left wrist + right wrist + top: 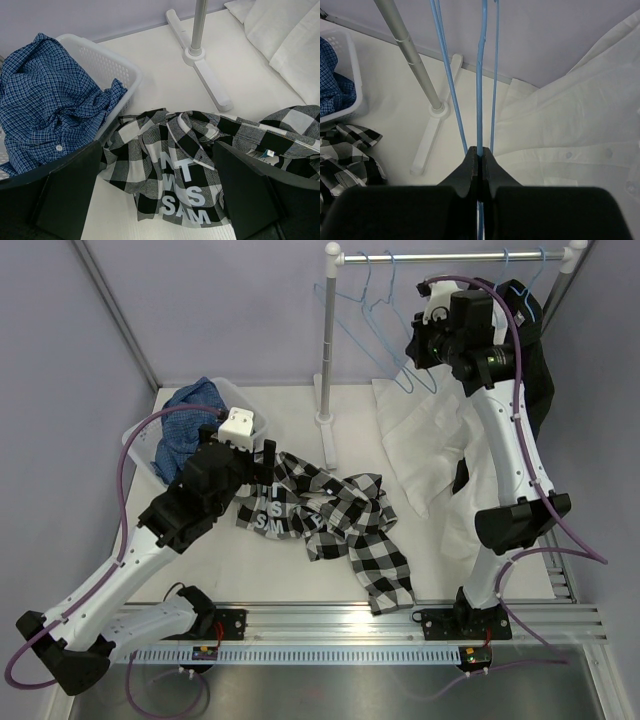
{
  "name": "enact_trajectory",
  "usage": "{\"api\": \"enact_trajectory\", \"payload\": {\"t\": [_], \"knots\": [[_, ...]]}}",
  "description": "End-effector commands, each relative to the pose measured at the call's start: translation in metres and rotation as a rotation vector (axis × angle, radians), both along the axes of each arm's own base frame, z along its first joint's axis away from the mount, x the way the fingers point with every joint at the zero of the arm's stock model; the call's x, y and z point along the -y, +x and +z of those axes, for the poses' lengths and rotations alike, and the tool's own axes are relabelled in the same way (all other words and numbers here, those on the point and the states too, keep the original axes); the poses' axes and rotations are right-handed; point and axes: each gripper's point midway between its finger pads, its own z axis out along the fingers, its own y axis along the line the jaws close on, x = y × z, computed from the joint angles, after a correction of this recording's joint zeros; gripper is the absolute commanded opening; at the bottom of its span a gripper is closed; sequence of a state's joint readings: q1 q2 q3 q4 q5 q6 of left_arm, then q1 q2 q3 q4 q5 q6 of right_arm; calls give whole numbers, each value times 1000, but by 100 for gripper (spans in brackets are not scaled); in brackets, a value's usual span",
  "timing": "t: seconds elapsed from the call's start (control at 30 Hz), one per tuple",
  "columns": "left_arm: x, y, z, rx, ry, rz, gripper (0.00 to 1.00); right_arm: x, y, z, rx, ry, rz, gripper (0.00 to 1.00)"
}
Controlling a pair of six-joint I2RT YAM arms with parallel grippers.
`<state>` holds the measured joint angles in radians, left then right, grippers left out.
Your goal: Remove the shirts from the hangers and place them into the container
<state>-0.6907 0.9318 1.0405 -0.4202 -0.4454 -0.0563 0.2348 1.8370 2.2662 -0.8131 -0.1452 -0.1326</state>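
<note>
A black-and-white check shirt (340,520) (185,165) lies crumpled on the table. My left gripper (258,455) (160,200) hangs open well above its lettered end, one finger on each side and nothing held. A blue check shirt (190,420) (45,110) lies in the white container (258,428) (110,60). My right gripper (415,350) (480,152) is up at the rack, shut on the wire of a bare light-blue hanger (480,75) (395,365). A white shirt (425,440) (570,130) hangs from the rack beside it. A black shirt (535,370) hangs at the rack's right end.
The rack's white pole (328,340) (410,55) and its flat foot (200,65) stand on the table between container and white shirt. More bare blue hangers (345,300) hang from the top bar (450,257). A metal rail (350,625) runs along the near edge.
</note>
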Motion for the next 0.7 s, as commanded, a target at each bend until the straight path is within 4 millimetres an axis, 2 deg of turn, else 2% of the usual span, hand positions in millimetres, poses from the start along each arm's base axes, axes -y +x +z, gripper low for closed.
{"api": "enact_trajectory", "payload": {"t": [0.0,0.1,0.17,0.23,0.27,0.33,0.37,0.4,0.43,0.5,0.53,0.57,0.6,0.63,0.67], "knots": [[-5,2,12,44,-11,20,99,3,-2,2,21,-37,31,0],[-5,2,11,41,-10,20,99,7,-2,0,30,-41,10,7],[-4,2,10,40,-8,16,99,11,-4,-2,28,-47,-7,15],[-4,2,10,37,-6,15,99,13,-8,4,44,-41,-17,25],[-3,3,9,36,-5,15,99,13,-10,4,40,-38,-20,38],[-2,3,7,31,-4,12,99,15,-15,8,42,-28,-29,53],[-2,3,7,30,-4,11,99,17,-22,14,54,-21,-34,68],[0,3,7,28,-5,2,99,18,-26,18,63,-14,-39,73],[1,3,6,27,-6,-4,99,21,-36,30,85,3,-53,77],[5,2,6,23,-12,-21,99,24,-46,34,88,20,-62,84],[6,2,5,19,-14,-28,99,28,-62,50,119,50,-77,86],[8,3,5,14,-18,-32,99,29,-68,42,99,60,-90,87],[13,2,4,6,-29,-55,99,32,-76,47,108,79,-106,90],[16,1,3,0,-36,-67,99,40,-96,61,135,124,-144,90],[20,1,1,-18,-56,-75,99,42,-104,44,92,148,-169,91]]}}
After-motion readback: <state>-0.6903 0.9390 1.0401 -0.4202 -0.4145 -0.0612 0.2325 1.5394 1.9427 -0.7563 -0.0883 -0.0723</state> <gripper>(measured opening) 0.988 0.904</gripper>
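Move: The right hand, shut on the near arm of a freed blue hanger, has the spot on the rail where the hook sits about 13 cm ahead, 4 cm left and 12 cm above. The other empty hanger lies roughly 12 cm ahead and 8 cm left; the white shirt hangs some 6 cm ahead, 9 cm right and 15 cm below. From the left hand, that rail spot is about 33 cm ahead, 31 cm right and 21 cm up. Still pinching the blue hanger's near arm, the right hand lowers about 3 cm to settle the hook on the rail, its fingers spreading wide and letting go as it sinks. Then it backs straight off, gathering speed, some 6 cm towards its base and a little right, rising about 4 cm, fingers open and clear of the wire. ##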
